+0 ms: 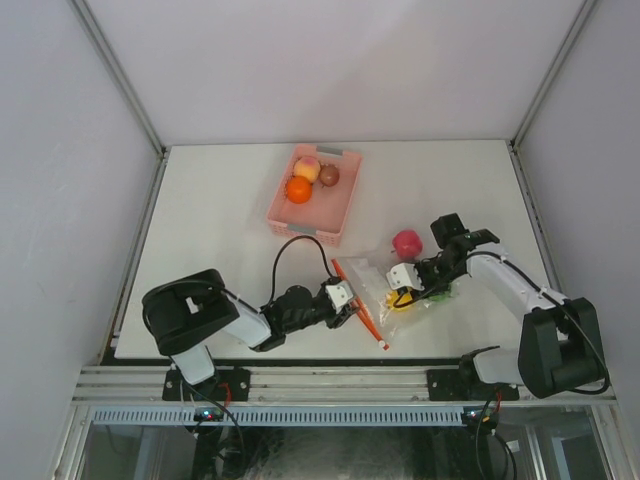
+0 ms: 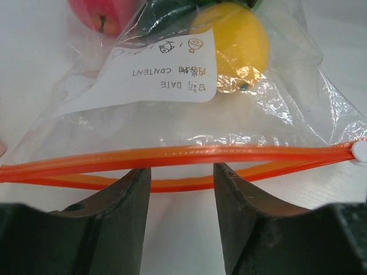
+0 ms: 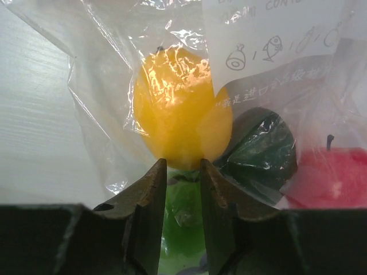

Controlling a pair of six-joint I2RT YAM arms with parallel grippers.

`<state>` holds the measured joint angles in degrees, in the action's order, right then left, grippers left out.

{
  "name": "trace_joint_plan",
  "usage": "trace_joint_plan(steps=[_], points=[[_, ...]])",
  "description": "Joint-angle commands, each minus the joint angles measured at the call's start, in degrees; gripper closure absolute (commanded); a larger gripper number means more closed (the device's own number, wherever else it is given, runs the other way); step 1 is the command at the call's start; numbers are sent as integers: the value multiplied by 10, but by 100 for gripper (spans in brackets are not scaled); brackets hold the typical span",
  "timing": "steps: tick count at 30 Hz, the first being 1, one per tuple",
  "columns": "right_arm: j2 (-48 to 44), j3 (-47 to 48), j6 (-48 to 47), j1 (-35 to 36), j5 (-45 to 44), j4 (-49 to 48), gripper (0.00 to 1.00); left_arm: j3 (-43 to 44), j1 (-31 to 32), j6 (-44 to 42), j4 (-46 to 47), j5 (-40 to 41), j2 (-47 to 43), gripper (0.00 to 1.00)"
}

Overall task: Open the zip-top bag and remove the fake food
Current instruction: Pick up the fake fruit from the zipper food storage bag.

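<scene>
The clear zip-top bag (image 1: 378,280) lies flat near the table's front, between my two grippers. Its orange zipper strip (image 2: 189,153) runs across the left wrist view, its two lips slightly parted. My left gripper (image 2: 180,169) stands open at that strip with nothing between its fingers. Inside the bag are fake food pieces: a yellow one (image 3: 172,109), a dark green one (image 3: 264,152) and a light green one (image 3: 183,223). My right gripper (image 3: 182,163) is closing on the bag's plastic over the light green piece. A red-pink fruit (image 1: 407,242) also lies inside the bag, near its far edge.
A pink slotted basket (image 1: 290,225) stands behind the bag, holding an orange fruit (image 1: 298,189), a peach one (image 1: 307,168) and a brown one (image 1: 329,175). A white label (image 2: 166,80) is stuck on the bag. The table's front edge runs just below the zipper's end (image 1: 384,345).
</scene>
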<state>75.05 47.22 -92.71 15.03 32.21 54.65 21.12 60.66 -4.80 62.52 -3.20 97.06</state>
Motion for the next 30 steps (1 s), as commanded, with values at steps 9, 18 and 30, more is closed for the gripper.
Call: trace_joint_plan(steps=[9,18,30], points=[[47,45,68,25,33,-3,88,34,8,-61,84,-18,42,40],[71,62,102,33,76,-5,89,41,14,-75,112,-15,68,23],[95,69,139,44,68,-26,89,87,20,-80,115,1,108,7]])
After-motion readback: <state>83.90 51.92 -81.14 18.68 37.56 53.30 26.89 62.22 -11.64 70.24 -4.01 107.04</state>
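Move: The lemon lies in the clear bag about 11 cm to the right of the left hand and 2 cm farther out, some 2 cm lower; the bag's orange-rimmed mouth is only 2 cm to that hand's right, level fore and aft. From the right hand the lemon is about 5 cm to the left and 2 cm back, 2 cm lower. The dark green fruit is some 5 cm ahead of the right hand and 1 cm left, the green fruit 4 cm to its right, level, and the red fruit about 10 cm ahead and 3 cm left. The lemon is pushed through the plastic from behind by the right fingertips, which close to nearly shut and travel about 3 cm left towards the bag's mouth, the hand turning some 10 degrees. From the other side the left hand spreads its fingers almost fully and reaches about 3.5 cm right, sliding them under the upper orange rim into the mouth, one to each side of the lemon's near end. ##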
